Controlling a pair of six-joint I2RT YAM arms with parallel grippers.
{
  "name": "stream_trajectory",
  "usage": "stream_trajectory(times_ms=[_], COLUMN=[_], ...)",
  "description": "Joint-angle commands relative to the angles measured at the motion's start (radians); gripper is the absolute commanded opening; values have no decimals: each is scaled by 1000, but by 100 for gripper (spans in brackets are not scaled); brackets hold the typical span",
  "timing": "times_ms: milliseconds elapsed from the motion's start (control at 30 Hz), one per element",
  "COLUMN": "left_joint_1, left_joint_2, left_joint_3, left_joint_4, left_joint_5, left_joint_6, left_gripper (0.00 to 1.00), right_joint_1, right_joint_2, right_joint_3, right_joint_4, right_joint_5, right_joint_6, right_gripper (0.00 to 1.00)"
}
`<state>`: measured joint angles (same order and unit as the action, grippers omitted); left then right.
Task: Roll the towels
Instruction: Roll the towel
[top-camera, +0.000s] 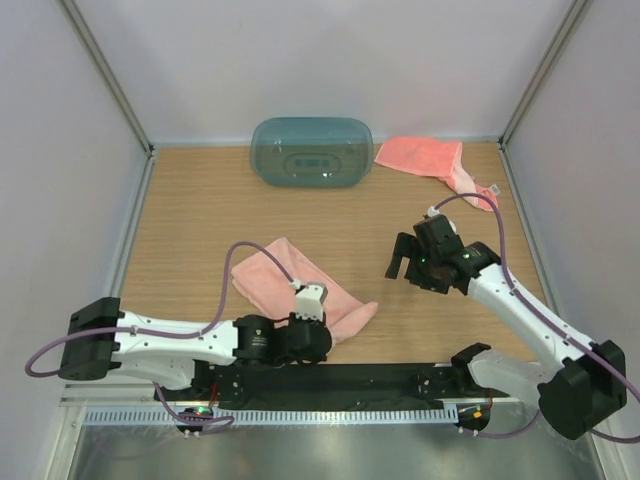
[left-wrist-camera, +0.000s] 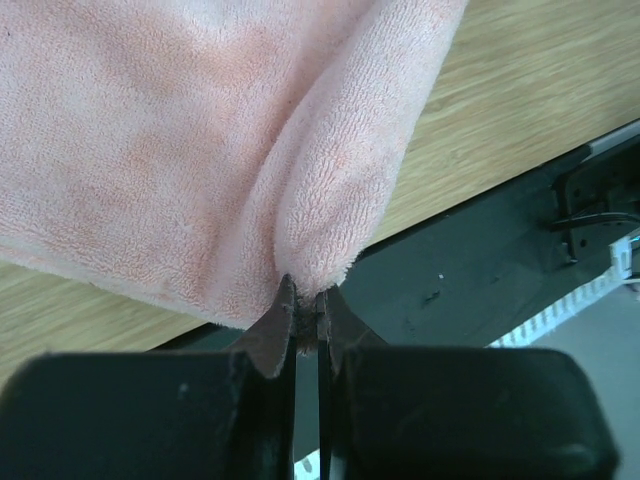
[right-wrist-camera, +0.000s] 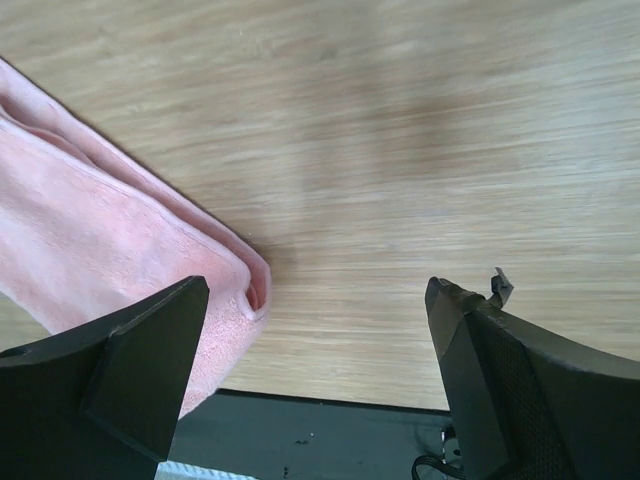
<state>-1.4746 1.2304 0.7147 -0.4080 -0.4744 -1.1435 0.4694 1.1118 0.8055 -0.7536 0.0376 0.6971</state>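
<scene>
One salmon-pink towel (top-camera: 290, 278) lies folded on the wood table near the front, its front right part held up off the table by my left gripper. My left gripper (top-camera: 318, 330) is shut on that towel's near edge (left-wrist-camera: 320, 240), with a pinch of terry cloth between the fingertips. Above the table to the right hangs my right gripper (right-wrist-camera: 318, 300), open and holding nothing. A second pink towel (top-camera: 425, 158) with a small white tag lies crumpled at the back right.
A translucent teal oval tub (top-camera: 311, 151) stands at the back centre. Grey walls enclose the table on three sides. The black mounting strip (top-camera: 380, 378) runs along the near edge between the arm bases.
</scene>
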Motion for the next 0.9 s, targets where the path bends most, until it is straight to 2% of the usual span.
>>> stream_trajectory(times_ms=[0, 200, 467, 600, 867], left_joint_1=[-6, 5, 146, 192, 276], left_joint_2=[-65, -198, -373, -356, -253], left_joint_3=[25, -9, -138, -159, -207], left_joint_4=[25, -31, -106, -176, -184], left_joint_5=[-18, -64, 2, 51, 117], left_joint_6=[-73, -217, -354, -415, -420], left_gripper=[0, 0, 0, 0, 0], right_joint_1=[-8, -8, -11, -6, 84], right_joint_2=[-67, -82, -79, -79, -99], right_joint_3=[80, 104, 110, 104, 5], right_joint_4=[-125, -151, -107, -35, 189], right_joint_5=[102, 87, 1, -140, -341], right_joint_6=[-36, -41, -41, -50, -28], right_gripper=[98, 99, 99, 98, 99])
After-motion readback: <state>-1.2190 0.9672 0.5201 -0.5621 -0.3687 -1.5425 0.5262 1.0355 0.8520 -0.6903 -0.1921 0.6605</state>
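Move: The left hand already pinches the folded towel's near edge. From it the towel's flat middle lies about 8 cm ahead, 6 to the left and 6 below, its far end some 16 ahead and 13 left, and its loose right end 6 ahead and 11 right, both also about 6 lower. The wide-open right hand has that loose right end roughly 7 cm back, 8 to its left and 7 below. Keeping its pinch on the towel's near edge, the left hand lifts it about 5 cm, then carries it left some 8 cm and a little forward while lowering it past its starting height, turning about 30 degrees counter-clockwise. The right hand, empty and wide open, rises nearly 5 cm, hangs back briefly, then swings left after the towel's right end, its left side tilting up. ##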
